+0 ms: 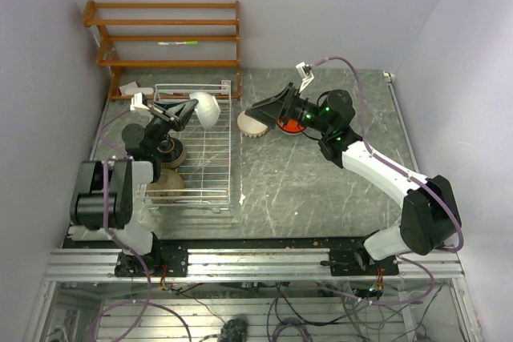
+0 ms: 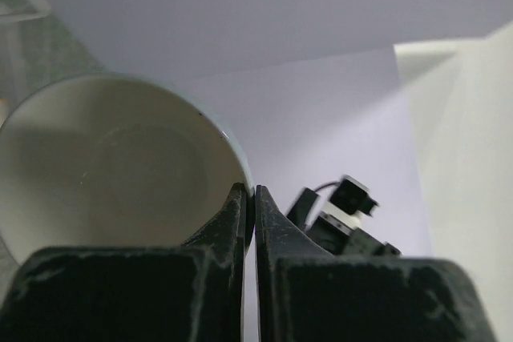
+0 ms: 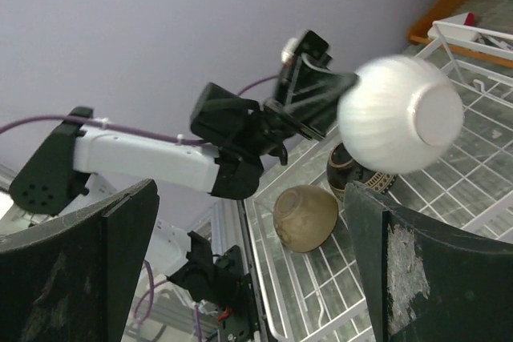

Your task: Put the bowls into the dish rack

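My left gripper (image 1: 191, 107) (image 2: 250, 194) is shut on the rim of a cream-white ribbed bowl (image 1: 206, 108) (image 2: 120, 170) (image 3: 401, 114), held tilted over the far end of the white wire dish rack (image 1: 210, 158) (image 3: 457, 198). A glossy black-brown bowl (image 1: 171, 152) (image 3: 351, 172) and a tan-brown bowl (image 1: 164, 183) (image 3: 306, 218) lie in the rack nearer me. My right gripper (image 1: 255, 114) (image 3: 250, 190) stands open, empty, high above the table. An orange-red bowl (image 1: 288, 126) sits on the table, mostly hidden under the right wrist.
A brown wooden slatted shelf (image 1: 168, 38) stands against the back wall behind the rack. A small red-and-white item (image 1: 132, 90) lies at the rack's far left corner. Walls close in on the left and right of the table (image 1: 321, 190).
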You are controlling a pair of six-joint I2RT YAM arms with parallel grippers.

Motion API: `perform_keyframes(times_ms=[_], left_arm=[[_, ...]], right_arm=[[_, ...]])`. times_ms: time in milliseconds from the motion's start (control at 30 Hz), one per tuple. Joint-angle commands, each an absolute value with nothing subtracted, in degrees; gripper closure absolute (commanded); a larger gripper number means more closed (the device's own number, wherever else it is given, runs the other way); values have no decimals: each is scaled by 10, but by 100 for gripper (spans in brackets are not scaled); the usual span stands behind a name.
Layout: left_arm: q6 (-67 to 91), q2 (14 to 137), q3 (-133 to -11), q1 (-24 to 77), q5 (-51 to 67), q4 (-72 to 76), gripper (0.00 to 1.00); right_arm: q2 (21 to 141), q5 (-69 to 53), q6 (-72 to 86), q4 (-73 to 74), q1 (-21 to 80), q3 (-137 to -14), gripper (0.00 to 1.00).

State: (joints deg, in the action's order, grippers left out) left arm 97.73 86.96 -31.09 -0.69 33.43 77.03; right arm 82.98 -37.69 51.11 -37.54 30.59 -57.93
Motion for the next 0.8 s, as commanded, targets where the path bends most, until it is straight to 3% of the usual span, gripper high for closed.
perform_keyframes(times_ms=[0, 333, 767], left_arm=[[1009, 951, -344, -12, 355, 904, 93], [974, 1049, -400, -11, 388, 847, 93], [852, 1047, -424, -11, 411, 639, 93]], right_arm=[[820, -371, 488, -362, 296, -577, 0], [849, -377, 459, -324, 285, -588, 0], [915, -361, 392, -236, 285, -651, 0]])
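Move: Over the middle of the dish rack, the left hand holds the white bowl by its rim; the open stretch of rack lies about 6 cm ahead, 3 cm to its right and 20 cm below. The dark bowl is some 8 cm left and 5 cm back, the brown bowl 8 cm left and 15 cm back, both about 24 cm down. From the open right hand, the second white bowl is roughly 13 cm straight ahead and 28 cm lower; the red bowl stands beyond it to the right, 14 cm ahead, 12 cm right. Lowering the white bowl towards the rack's far right part, the left hand sinks about 11 cm while going some 5 cm forward, its descent nearly pausing midway, and tips down about 15 degrees with the rim still pinched. The right hand, still wide open, eases down and forward towards the second white bowl, its fingertips dipping slightly. ##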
